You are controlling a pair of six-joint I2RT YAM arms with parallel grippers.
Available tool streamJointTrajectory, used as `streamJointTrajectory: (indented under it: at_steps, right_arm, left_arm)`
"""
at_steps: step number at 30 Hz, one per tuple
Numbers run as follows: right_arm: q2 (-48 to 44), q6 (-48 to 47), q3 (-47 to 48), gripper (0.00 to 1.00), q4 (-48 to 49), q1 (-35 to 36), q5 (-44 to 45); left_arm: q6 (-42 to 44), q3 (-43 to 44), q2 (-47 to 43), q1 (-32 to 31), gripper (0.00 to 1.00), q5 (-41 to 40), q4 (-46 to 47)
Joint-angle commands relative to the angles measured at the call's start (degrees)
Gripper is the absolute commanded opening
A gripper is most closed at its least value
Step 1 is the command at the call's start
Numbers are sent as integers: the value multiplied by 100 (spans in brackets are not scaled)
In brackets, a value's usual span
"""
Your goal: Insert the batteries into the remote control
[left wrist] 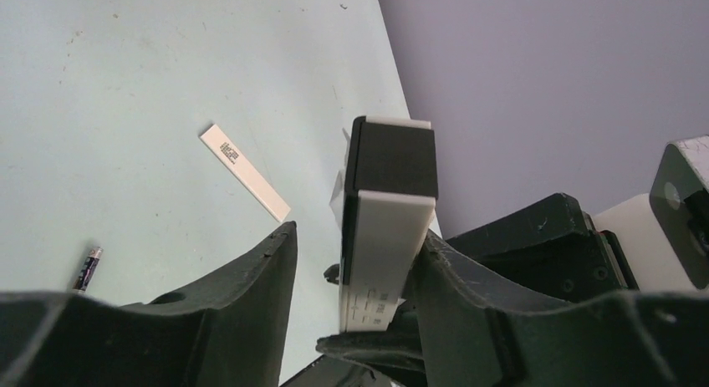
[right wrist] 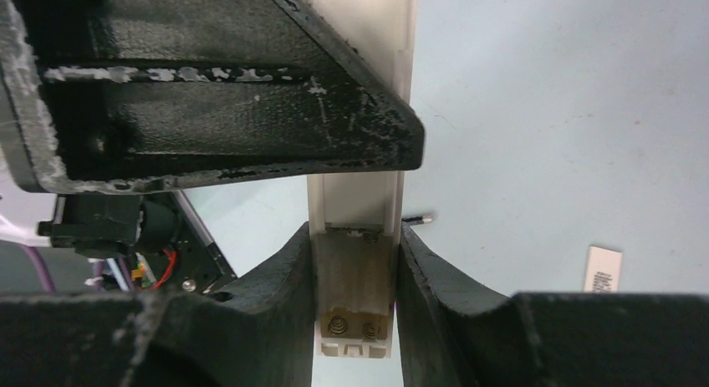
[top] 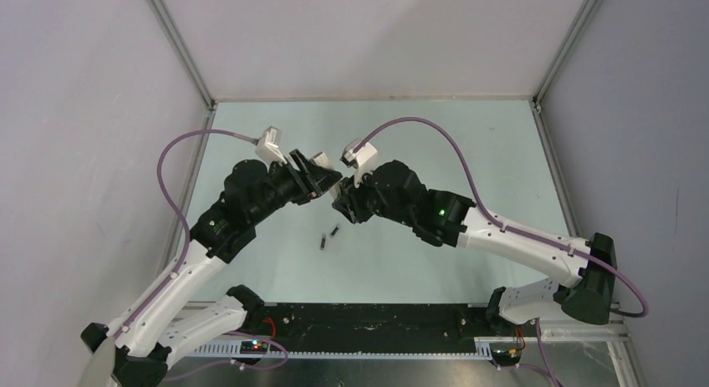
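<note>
The white remote control (right wrist: 355, 274) is held off the table by my right gripper (right wrist: 355, 236), which is shut on its sides. Its open battery bay faces the right wrist camera, two springs showing and no cell inside. In the left wrist view the remote (left wrist: 390, 228) stands upright with its black end (left wrist: 393, 157) on top. My left gripper (left wrist: 358, 236) straddles it, open: one finger (left wrist: 468, 295) touches it and the other finger (left wrist: 251, 295) stands apart. Two batteries (top: 334, 231) (top: 323, 241) lie on the table in front of the grippers; one battery (left wrist: 86, 268) shows in the left wrist view.
A thin white strip with print, the battery cover (left wrist: 244, 171), lies flat on the pale green table (top: 468, 145); it shows in the right wrist view as well (right wrist: 604, 269). Grey walls enclose the table on three sides. Both arms meet mid-table (top: 334, 186).
</note>
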Motion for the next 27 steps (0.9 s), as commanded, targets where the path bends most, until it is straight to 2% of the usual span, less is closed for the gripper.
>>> streamJointTrajectory:
  at_steps: [1, 5, 7, 10, 11, 12, 13, 14, 15, 16, 17, 20, 23, 27]
  right_arm:
    - [18, 378, 323, 2, 312, -78, -367]
    - [30, 586, 323, 2, 349, -184, -551]
    - [48, 675, 322, 2, 377, -228, -639]
    - [100, 831, 316, 5, 310, -304, -670]
    - [106, 894, 297, 7, 298, -358, -723]
    - [111, 921, 283, 17, 290, -385, -734]
    - [103, 952, 260, 26, 289, -420, -877]
    - [66, 954, 243, 51, 294, -433, -913]
    - [19, 905, 204, 62, 308, -421, -891]
    - [-124, 827, 158, 77, 378, -399, -708]
    - [-327, 804, 48, 85, 434, -364, -595]
    - [-757, 913, -164, 89, 582, -461, -375]
    - [-1244, 1169, -476, 89, 546, -745, -333]
    - [-1463, 1580, -918, 83, 434, -1048, -288]
  left_arm:
    - [-4, 256, 16, -35, 56, -149, 39]
    - [16, 225, 11, -39, 51, -102, 88]
    - [16, 207, 5, -35, 44, -104, 109]
    - [35, 193, 10, -39, 21, -112, 127]
    - [45, 185, 8, -39, 18, -123, 124]
    - [53, 181, 7, -37, 11, -135, 128]
    - [74, 171, 12, -34, 8, -143, 124]
    - [93, 169, 17, -38, 4, -171, 124]
    - [156, 166, 19, -39, 2, -197, 130]
    - [209, 171, 16, -39, 1, -196, 121]
    - [359, 202, 30, -28, 0, -168, 122]
    - [947, 312, 49, 79, 1, 104, 111]
    - [1370, 389, 69, 394, 2, 743, 101]
    - [1735, 320, 23, 944, 4, 1226, 64]
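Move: The remote, still gripped at its battery-bay end by the right hand, has its middle between the left hand's open fingers, about 1 cm back of that hand's point; from the right hand it is about 4 cm ahead and 2 left. On the table some 29 cm below the left hand, one battery lies 2 cm back and 1 left, the other 5 back and 4 left, and the long cover 4 ahead and 16 right. Left fingers pinch the remote; then the right opens, lets go, and withdraws about 6 cm right, 5 up. ##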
